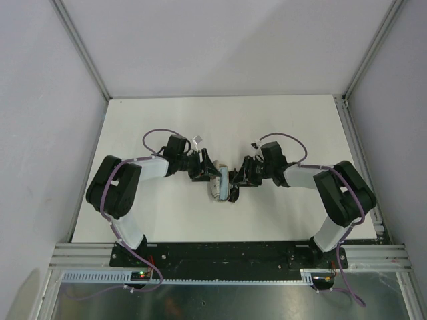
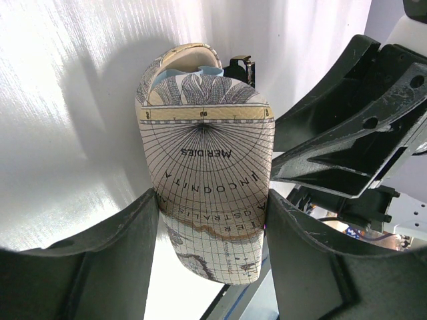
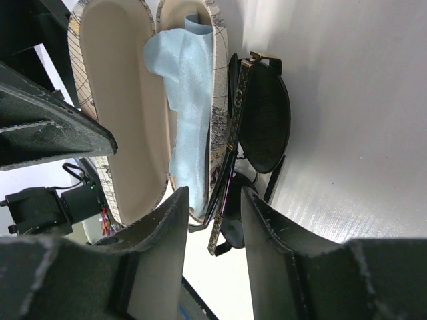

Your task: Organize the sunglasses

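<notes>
The sunglasses (image 3: 267, 127) are folded, with dark lenses and a thin black frame. They stand on edge against the right rim of the open map-printed case (image 3: 123, 100), which holds a light blue cloth (image 3: 190, 87). My right gripper (image 3: 215, 200) is open, and the near end of the sunglasses sits between its fingers with a gap on the left side. My left gripper (image 2: 212, 200) is shut on the case (image 2: 203, 153), both fingers pressed on its sides. From above, both grippers meet at the case (image 1: 219, 187) at mid-table.
The white table (image 1: 160, 127) is bounded by grey walls with metal posts. A black rail (image 1: 220, 253) at the near edge carries the arm bases. The right arm's black gripper body (image 2: 353, 133) looms just right of the case in the left wrist view.
</notes>
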`<control>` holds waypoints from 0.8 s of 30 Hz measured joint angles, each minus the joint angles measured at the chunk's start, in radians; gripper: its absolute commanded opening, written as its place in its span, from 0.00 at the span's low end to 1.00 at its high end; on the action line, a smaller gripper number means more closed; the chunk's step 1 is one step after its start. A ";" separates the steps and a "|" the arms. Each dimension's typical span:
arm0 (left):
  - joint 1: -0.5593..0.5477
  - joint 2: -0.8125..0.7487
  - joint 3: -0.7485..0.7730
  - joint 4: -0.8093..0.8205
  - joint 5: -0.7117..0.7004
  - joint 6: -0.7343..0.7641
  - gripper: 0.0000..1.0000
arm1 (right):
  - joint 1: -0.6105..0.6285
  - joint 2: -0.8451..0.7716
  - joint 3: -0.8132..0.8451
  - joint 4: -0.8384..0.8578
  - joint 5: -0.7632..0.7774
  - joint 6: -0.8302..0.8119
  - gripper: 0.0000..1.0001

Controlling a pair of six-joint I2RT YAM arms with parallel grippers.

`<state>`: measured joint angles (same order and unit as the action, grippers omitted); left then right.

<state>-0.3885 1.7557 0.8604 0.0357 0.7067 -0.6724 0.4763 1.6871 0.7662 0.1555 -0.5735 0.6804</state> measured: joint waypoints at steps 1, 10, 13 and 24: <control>0.000 0.000 0.000 0.000 0.000 0.000 0.50 | 0.001 0.002 0.000 0.000 0.000 0.000 0.40; 0.000 0.000 0.000 0.000 0.000 0.000 0.50 | 0.003 0.032 0.001 0.018 0.000 0.000 0.33; 0.000 0.000 0.000 0.000 0.000 0.000 0.50 | 0.006 0.053 0.003 0.024 0.000 0.000 0.30; 0.000 0.000 0.000 -0.004 0.000 0.001 0.50 | 0.018 0.073 0.011 0.056 -0.012 0.016 0.03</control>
<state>-0.3882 1.7557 0.8608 0.0319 0.7071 -0.6712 0.4938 1.7599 0.7769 0.2115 -0.5854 0.6964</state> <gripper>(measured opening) 0.634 0.128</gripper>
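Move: The sunglasses stand folded just in front of the right fingers, about 1 cm ahead, 1 cm left and 2 cm below, with a temple already between the open tips. Left of them is the open case, its middle some 6 cm left of the right hand and 2 cm ahead, with the blue cloth inside about 4 cm left and 2 cm ahead. From the left hand, still pinching the case's lid, the sunglasses lie roughly 6 cm to the right, level fore and aft and about 3 cm lower. The right fingers close on the folded temples of the sunglasses and pinch them, after the hand sinks some 1.5 cm over them and then eases about 1 cm left towards the case. The wrist barely turns, and the left hand stays put, keeping its grip on the case lid. ##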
